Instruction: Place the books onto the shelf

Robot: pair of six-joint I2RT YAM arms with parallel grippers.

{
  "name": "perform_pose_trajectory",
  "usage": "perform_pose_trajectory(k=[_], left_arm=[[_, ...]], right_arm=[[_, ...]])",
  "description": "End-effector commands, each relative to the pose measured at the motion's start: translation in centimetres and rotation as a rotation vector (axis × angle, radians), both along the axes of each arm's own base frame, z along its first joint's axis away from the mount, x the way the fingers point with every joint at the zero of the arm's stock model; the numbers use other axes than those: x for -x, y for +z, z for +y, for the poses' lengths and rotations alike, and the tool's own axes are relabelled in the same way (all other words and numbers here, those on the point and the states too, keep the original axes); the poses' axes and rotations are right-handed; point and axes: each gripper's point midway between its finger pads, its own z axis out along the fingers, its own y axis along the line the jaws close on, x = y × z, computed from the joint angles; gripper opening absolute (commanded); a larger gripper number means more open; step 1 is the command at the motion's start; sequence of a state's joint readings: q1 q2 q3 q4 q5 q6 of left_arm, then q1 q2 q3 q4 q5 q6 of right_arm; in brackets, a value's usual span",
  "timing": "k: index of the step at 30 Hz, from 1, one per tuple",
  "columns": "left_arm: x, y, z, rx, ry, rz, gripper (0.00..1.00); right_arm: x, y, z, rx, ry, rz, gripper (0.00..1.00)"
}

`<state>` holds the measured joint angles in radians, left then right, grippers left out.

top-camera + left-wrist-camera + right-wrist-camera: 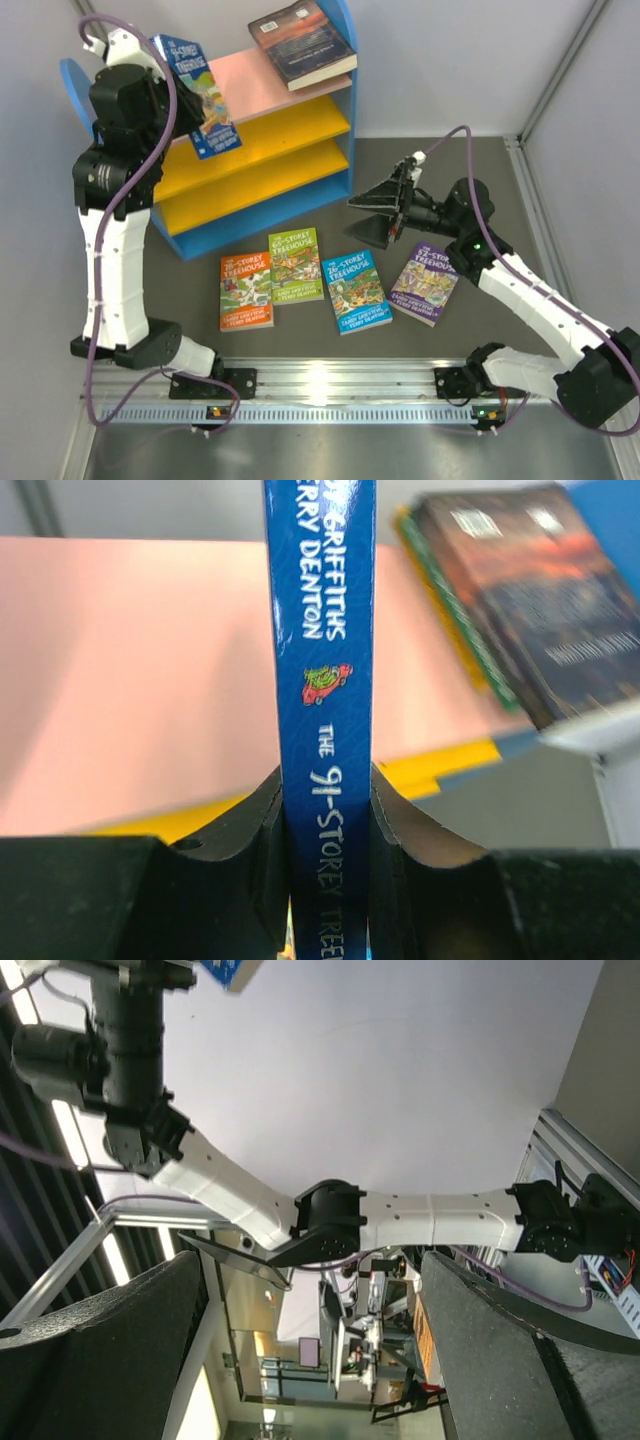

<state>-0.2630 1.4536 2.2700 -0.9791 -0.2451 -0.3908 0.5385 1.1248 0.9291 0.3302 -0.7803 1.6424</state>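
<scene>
My left gripper (168, 62) is shut on the spine of a blue paperback (203, 100), held over the left part of the shelf's pink top board (255, 85). In the left wrist view the blue spine (322, 630) stands upright between the two black fingers (250, 830), with the pink board behind it. A thick dark book (303, 42) lies on the right end of that board, and thin green and yellow book edges (440, 590) show under it. My right gripper (383, 215) hangs open and empty to the right of the shelf.
Several thin books lie flat on the dark table in front of the shelf: orange (245, 290), green (295, 265), blue (358, 290), purple (425, 283). The two yellow lower boards (260, 135) hold nothing. The right wrist view shows my left arm (250, 1200) and the wall.
</scene>
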Motion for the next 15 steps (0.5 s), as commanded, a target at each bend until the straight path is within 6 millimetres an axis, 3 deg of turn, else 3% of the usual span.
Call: perform_pose_trajectory(k=[1,3,4,6,9,15], left_arm=[[-3.2,5.2,3.9,0.035,0.078,-0.204,0.00],[-4.3,4.9,4.0,0.077,0.026,-0.200,0.00],[-5.6,4.2,5.9,0.094,0.056,-0.183,0.00],[-6.5,4.1,6.6,0.138,0.036,-0.182,0.00],[-8.1,2.3,9.4,0.184,0.054,-0.133,0.00],[-10.1,-1.0,10.8,0.189,0.054,-0.034,0.01]], right_arm=[[1.1,0.4,-1.0,0.000,0.012,-0.054,0.91],[1.0,0.1,-1.3,0.004,0.007,-0.052,0.91],[1.1,-0.1,-1.4,0.007,0.010,-0.050,0.91],[0.9,-0.4,-1.7,0.016,0.002,-0.045,0.91],[0.6,-0.9,-2.4,0.026,-0.009,-0.040,0.90],[-0.2,-2.2,-3.5,0.042,-0.027,-0.018,0.90]])
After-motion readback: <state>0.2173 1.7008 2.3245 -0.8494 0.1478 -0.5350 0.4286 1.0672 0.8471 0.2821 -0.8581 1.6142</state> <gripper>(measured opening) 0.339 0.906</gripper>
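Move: My left hand already holds the blue 91-storey book by its spine and is taking it to the empty left part of the pink top board. The middle of that place lies about 10 cm ahead, 7 cm left and 9 cm below. From this hand, the stack with the dark book on top lies some 20 cm ahead and 22 cm right; the blue left end panel lies about 5 cm ahead and 20 cm left. From my right hand the place is roughly 24 cm ahead, 42 cm left and slightly higher. I carry the pinched book with my left hand about 12 cm left and 10 cm forward, over the empty left part of the pink board, sinking some 4 cm, mostly late on. My wrist rolls its left side down about 10 degrees and turns slightly counter-clockwise; my grip holds. My empty, wide-open right hand eases a few centimetres right and down. ##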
